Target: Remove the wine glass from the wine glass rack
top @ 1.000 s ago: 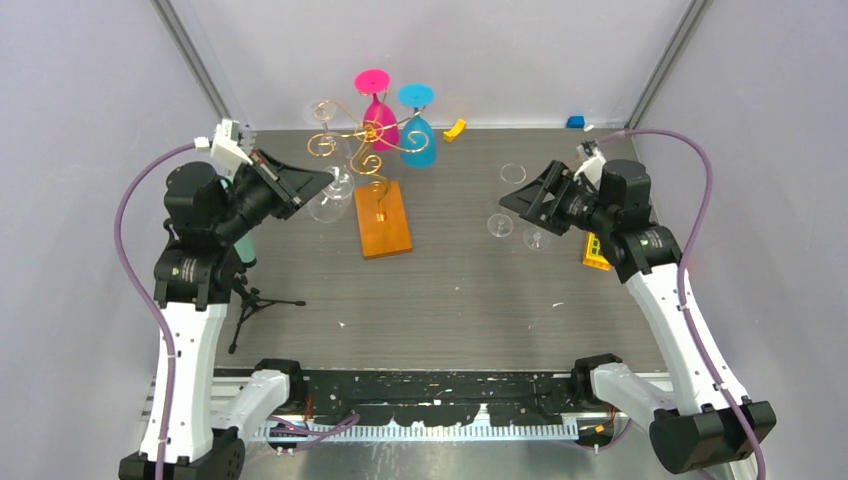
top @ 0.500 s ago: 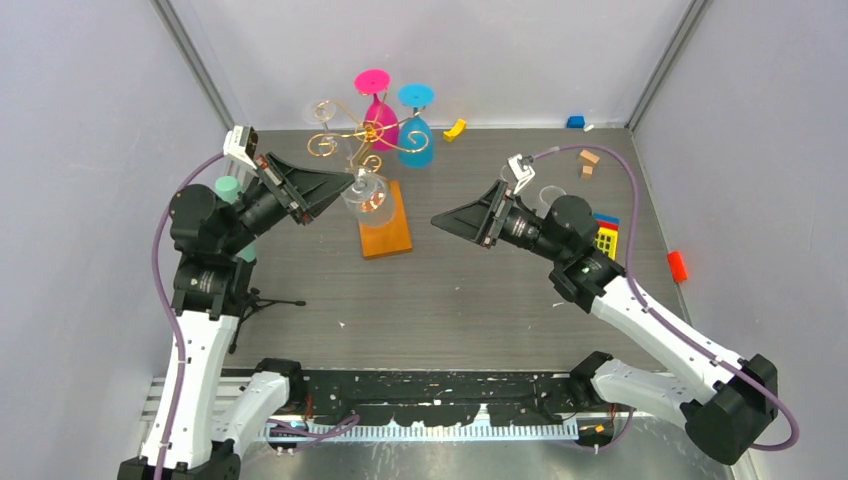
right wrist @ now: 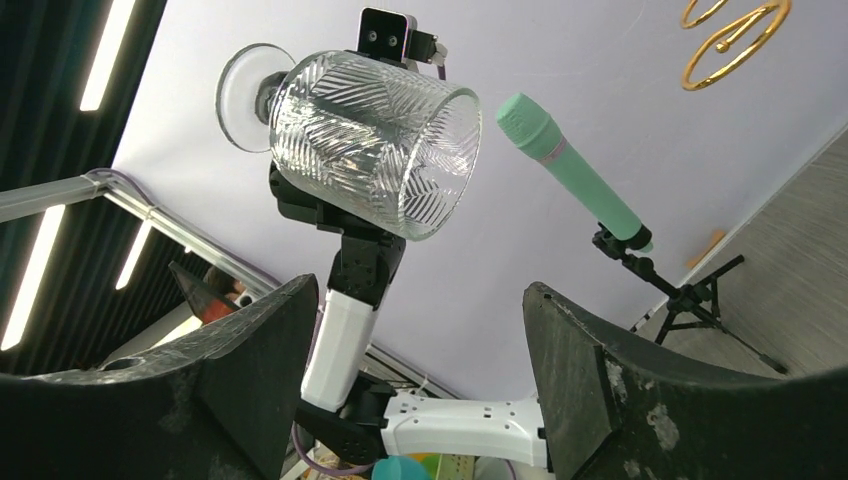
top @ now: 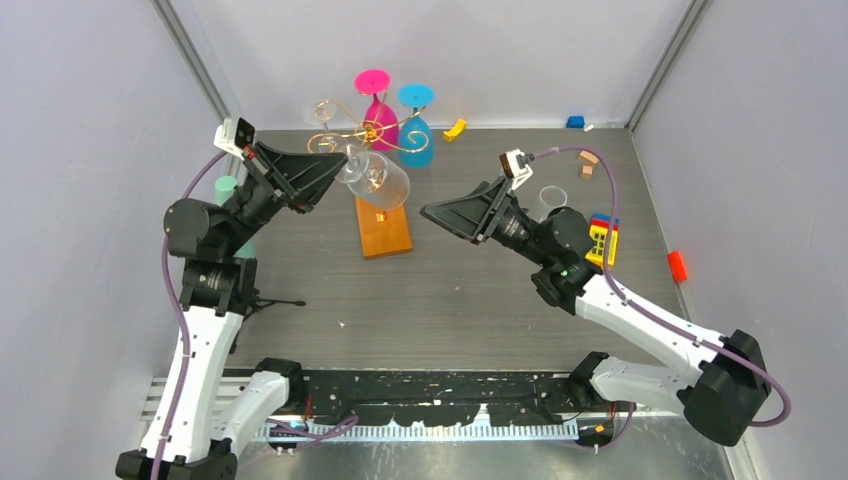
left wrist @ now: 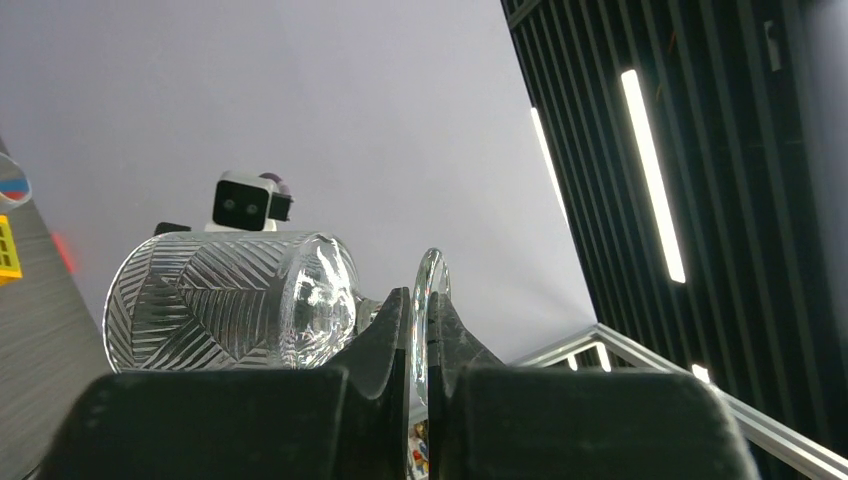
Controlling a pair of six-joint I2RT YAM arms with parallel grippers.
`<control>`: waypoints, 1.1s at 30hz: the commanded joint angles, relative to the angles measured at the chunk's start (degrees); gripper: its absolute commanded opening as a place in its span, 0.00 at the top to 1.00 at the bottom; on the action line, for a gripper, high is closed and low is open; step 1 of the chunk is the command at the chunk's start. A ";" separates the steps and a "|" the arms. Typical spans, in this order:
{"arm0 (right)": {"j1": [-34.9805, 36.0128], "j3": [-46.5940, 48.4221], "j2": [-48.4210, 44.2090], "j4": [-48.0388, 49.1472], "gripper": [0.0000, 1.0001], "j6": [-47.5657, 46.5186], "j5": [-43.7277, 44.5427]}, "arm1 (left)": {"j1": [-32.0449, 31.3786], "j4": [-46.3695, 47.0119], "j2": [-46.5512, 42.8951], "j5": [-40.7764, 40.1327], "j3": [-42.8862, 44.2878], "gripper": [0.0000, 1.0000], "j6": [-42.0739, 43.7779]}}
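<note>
A clear cut-pattern wine glass (top: 384, 184) hangs tilted in the air over the orange base (top: 384, 228) of the wine glass rack (top: 352, 134). My left gripper (top: 338, 170) is shut on the glass's round foot. In the left wrist view the foot disc (left wrist: 428, 290) stands edge-on between the shut fingers (left wrist: 385, 335), and the bowl (left wrist: 225, 300) lies to the left. My right gripper (top: 430, 212) stands open just right of the glass, pointing at it. The right wrist view shows the glass (right wrist: 370, 140) above the wide-open fingers (right wrist: 270, 340).
A pink glass (top: 375, 103), a blue glass (top: 417, 132) and another clear glass (top: 321, 111) hang on the rack's gold arms. A mint microphone (top: 229, 189) on a tripod (top: 256, 300) stands at the left. A clear glass (top: 551, 195), coloured blocks (top: 604, 236) and a red piece (top: 678, 265) lie at the right.
My left gripper has carried the glass up and away from me, tipping it over the orange base. My right arm has swung in from the right side, gripper open, toward the glass.
</note>
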 commanded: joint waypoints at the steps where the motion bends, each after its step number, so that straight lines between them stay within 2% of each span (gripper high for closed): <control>1: 1.20 4.72 3.30 7.73 0.20 2.00 0.02 | -0.35 7.64 -1.59 -2.67 1.16 1.00 -3.40; 9: 2.61 8.30 9.22 20.06 0.21 6.35 -3.04 | -0.75 7.77 -2.08 -3.07 0.68 1.00 -4.53; 20: 2.96 12.29 13.96 27.84 0.26 10.55 -4.92 | -1.27 10.34 -2.61 -4.83 -1.60 1.00 -7.33; 30: 3.32 14.93 16.31 34.82 0.54 14.45 -7.62 | -1.35 10.08 -3.23 -6.30 -3.23 1.00 -7.27; 33: 3.77 16.03 16.94 35.50 0.55 14.30 -8.25 | -1.38 9.93 -3.40 -6.71 -3.56 1.00 -7.17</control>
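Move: The wine glass, already off the rack and hanging slanted mouth-down from the left fingers, has its middle about 8 cm to the right hand's left, 2 cm ahead and 7 cm above. From the left hand that middle is some 6 cm to the right, level fore and aft, and 4 cm below. The gold rack's hub stands roughly 20 cm ahead of the right hand, 11 cm left and 12 cm lower; the blue glass roughly 23 cm ahead, 2 cm left and 15 cm lower. The wine glass stays pinched at its foot by the left hand, which eases up and back about 1.5 cm each, rolling slightly. To its open rim comes the right hand, first 2 to 3 cm left, then mainly up, some 7 cm in all, drifting back a little; its wrist swings counter-clockwise and rolls left side up, about 15 degrees each, while the wide-open fingers close to about half around the rim's near wall. ##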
